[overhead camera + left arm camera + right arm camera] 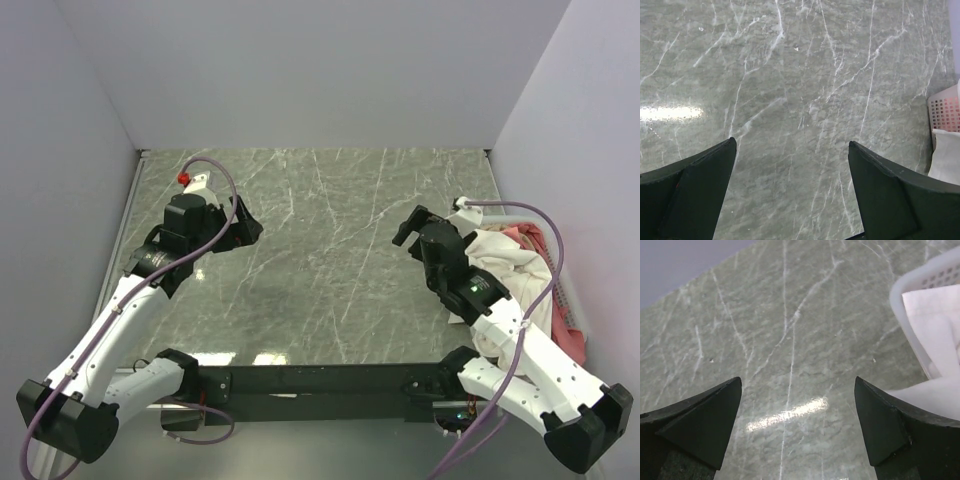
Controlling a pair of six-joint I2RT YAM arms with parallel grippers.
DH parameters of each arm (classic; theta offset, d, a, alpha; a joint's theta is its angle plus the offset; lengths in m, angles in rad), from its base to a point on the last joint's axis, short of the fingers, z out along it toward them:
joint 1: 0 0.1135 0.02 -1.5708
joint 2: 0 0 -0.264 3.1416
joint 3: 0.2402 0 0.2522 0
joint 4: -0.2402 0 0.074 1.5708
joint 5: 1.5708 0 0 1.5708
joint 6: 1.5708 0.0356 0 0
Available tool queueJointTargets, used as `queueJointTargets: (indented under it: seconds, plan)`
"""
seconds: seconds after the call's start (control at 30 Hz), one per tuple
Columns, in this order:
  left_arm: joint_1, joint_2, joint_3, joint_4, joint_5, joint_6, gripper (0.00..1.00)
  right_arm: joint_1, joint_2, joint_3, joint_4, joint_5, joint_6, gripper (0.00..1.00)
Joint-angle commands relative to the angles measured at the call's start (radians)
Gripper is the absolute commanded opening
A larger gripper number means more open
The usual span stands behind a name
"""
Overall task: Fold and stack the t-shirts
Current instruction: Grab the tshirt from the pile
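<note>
The t-shirts lie bunched in a pile at the table's right edge: white cloth (500,262) in front and salmon-pink cloth (533,240) behind. The right wrist view catches white cloth (936,322) inside the basket at its right edge. The left wrist view has a bit of white cloth (947,156) at its far right. My right gripper (412,226) (798,381) hangs open just left of the pile, over bare table. My left gripper (243,226) (791,143) is open over the left side of the table, far from the shirts. Neither holds anything.
A white slatted basket (916,282) (945,106) holds the pile at the right edge of the grey marble table (320,260). White walls close in the table at the back and both sides. A red-tipped fitting (184,178) sits on the left arm.
</note>
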Motion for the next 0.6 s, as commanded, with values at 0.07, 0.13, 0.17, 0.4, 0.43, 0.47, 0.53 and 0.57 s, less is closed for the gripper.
queueJointTargets:
  seconds: [0.07,0.13,0.17,0.4,0.43,0.47,0.53,0.57]
  plan:
    - [0.002,-0.003,-0.003,0.026,0.004,0.008,0.99,0.002,0.064,0.120,-0.151,0.071,0.065,0.98]
    - [0.002,0.003,0.003,0.013,0.001,0.013,0.99,0.002,0.103,0.165,-0.191,0.091,0.088,0.98]
    - [0.002,0.005,0.009,0.010,-0.002,0.017,0.99,0.002,0.119,0.183,-0.218,0.106,0.100,0.98]
    - [0.002,0.000,0.008,0.010,0.012,0.020,0.99,-0.153,0.255,0.381,-0.499,0.166,0.135,0.97]
    - [0.002,0.000,0.005,0.012,0.016,0.020,0.99,-0.192,0.261,0.421,-0.519,0.192,0.138,0.97]
    - [0.002,0.000,0.006,0.010,0.021,0.020,0.99,-0.213,0.266,0.439,-0.557,0.203,0.143,0.97]
    - [0.002,0.000,0.013,0.007,0.022,0.022,0.99,-0.243,0.268,0.482,-0.603,0.203,0.172,0.96]
    - [0.002,-0.001,0.013,0.007,0.018,0.023,1.00,-0.260,0.266,0.487,-0.623,0.191,0.189,0.96]
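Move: The white t-shirt on the pile lies about 19 cm to the right of the right hand, some 9 cm back and 15 cm below. The red t-shirt under and beyond it is about 28 cm right and 4 cm back; the basket holding them centres some 23 cm right and 8 cm back, both lower than the hand. From the idle left hand the white t-shirt is about 56 cm right and 9 cm back, 16 cm below. The open right hand swings about 9 cm right towards the white t-shirt, rising slightly, turning clockwise and tipping down. ##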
